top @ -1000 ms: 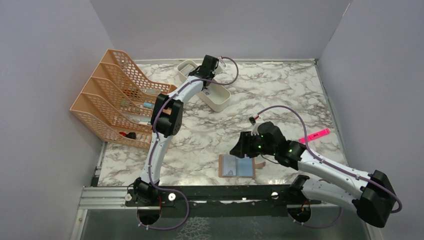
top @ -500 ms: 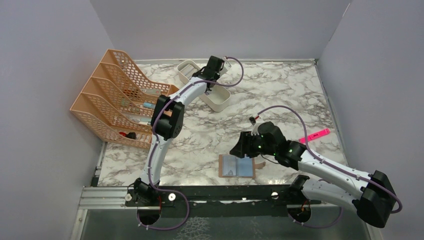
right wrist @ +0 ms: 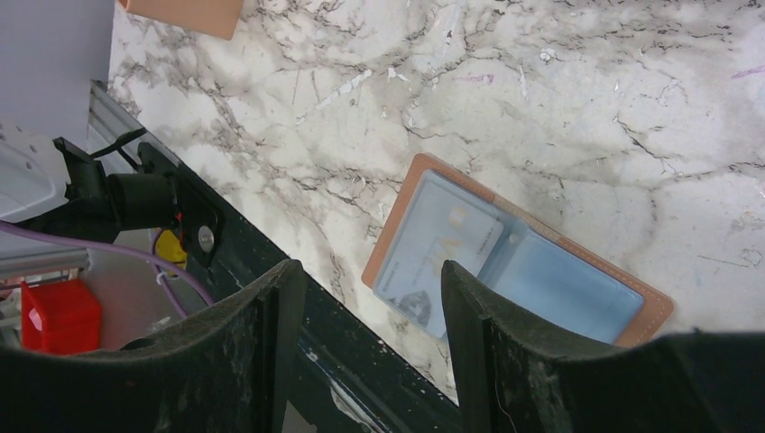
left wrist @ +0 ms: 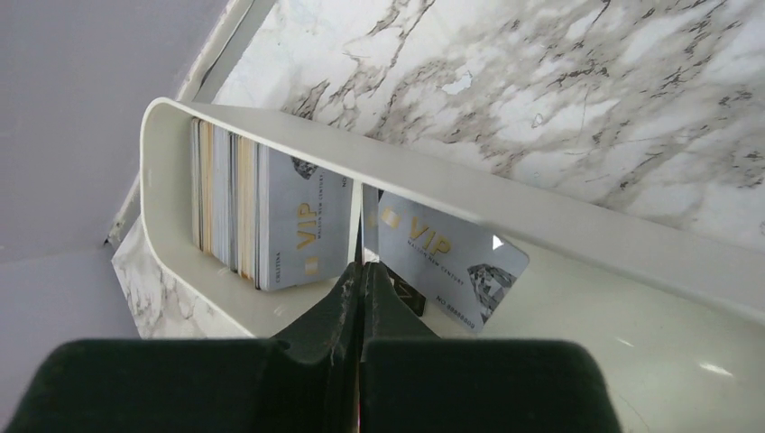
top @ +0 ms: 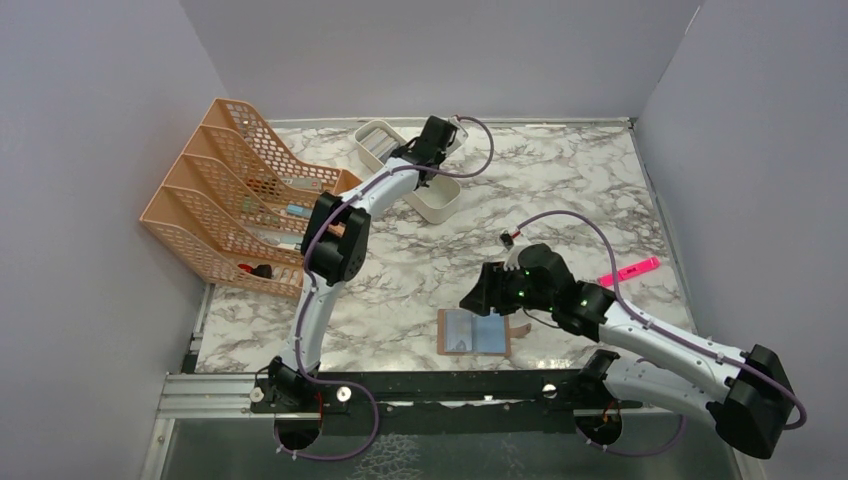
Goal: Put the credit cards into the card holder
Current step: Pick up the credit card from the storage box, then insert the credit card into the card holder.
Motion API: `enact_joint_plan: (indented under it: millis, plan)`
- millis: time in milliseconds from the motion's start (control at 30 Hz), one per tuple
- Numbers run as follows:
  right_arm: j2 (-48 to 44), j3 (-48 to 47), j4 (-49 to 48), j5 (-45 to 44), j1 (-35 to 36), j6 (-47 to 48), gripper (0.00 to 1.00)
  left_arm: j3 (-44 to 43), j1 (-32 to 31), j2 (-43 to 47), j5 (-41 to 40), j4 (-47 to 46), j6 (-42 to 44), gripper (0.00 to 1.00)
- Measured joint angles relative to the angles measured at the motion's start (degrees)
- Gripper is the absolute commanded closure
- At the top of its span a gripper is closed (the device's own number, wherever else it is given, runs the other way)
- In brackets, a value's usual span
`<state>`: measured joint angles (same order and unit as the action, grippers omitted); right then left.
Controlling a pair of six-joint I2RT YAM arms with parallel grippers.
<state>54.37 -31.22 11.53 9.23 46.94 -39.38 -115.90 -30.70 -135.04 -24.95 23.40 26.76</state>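
The tan card holder [top: 475, 332] lies open and flat near the table's front edge, with a pale card in its left clear pocket [right wrist: 439, 245]. My right gripper [right wrist: 365, 271] hangs open above its back edge, holding nothing. My left gripper [left wrist: 361, 266] is down inside the white tray [left wrist: 541, 216] at the back, shut on a credit card seen edge-on as a thin dark line [left wrist: 361, 225]. A stack of upright credit cards [left wrist: 262, 216] stands at the tray's end. A silvery VIP card [left wrist: 442, 257] leans beside the fingers.
An orange mesh file rack [top: 230, 200] stands along the left wall. A pink highlighter [top: 630, 270] lies at the right of the table. The black base rail [right wrist: 298, 379] runs just below the card holder.
The left wrist has shifted a little to the right over the tray. The right arm and the card holder have not moved.
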Motion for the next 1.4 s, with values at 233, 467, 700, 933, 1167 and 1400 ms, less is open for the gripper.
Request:
enact_joint_plan:
  millis: [233,467,700,933,1167,1400]
  plan:
    - [-1.7,0.0,0.1,0.0,0.0,0.0,0.38,4.0,-0.7,7.1,0.0,0.2,-4.6,1.0]
    - [-3.0,0.3,0.1,-0.1,0.0,-0.5,0.38,9.7,-1.4,15.1,0.2,0.1,-8.4,1.0]
    - [-4.5,0.4,0.1,0.0,0.0,-1.6,0.38,17.2,-1.7,24.1,4.5,0.2,-14.4,1.0]
    - [-6.6,0.9,0.1,0.2,0.0,-3.1,0.38,26.3,-1.7,36.8,13.6,-1.0,-23.7,1.0]
    - [-8.9,3.5,0.2,0.7,0.0,-5.2,0.38,36.9,-1.7,48.3,23.7,-4.2,-34.3,1.0]
    - [-10.2,5.0,2.8,-0.9,0.0,-7.3,0.39,52.7,-1.7,59.2,33.6,-11.2,-45.9,1.0]
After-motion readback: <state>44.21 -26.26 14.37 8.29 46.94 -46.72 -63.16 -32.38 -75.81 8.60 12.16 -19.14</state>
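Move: The credit card is already pinched in my left hand, down in the storage box; the open card holder it is meant for lies about 41 cm back, 14 cm to the right and 9 cm lower. The box's middle is about 1 cm ahead and 1 cm left, 7 cm below; the card stack 8 cm ahead and 7 cm left, the loose VIP card 3 cm back and 2 cm right. From my right hand, the holder is 11 cm below, 1 cm back and 1 cm left. Keeping the pinch shut, I draw the card up out of the storage box with my left hand, then swing it back towards the card holder, some 23 cm back and 14 cm up in all, easing down a little at the end. On the way I roll the wrist about 60 degrees, its left side dropping. My open right hand bobs up over the holder and sinks again, drifting a couple of centimetres back and right. ##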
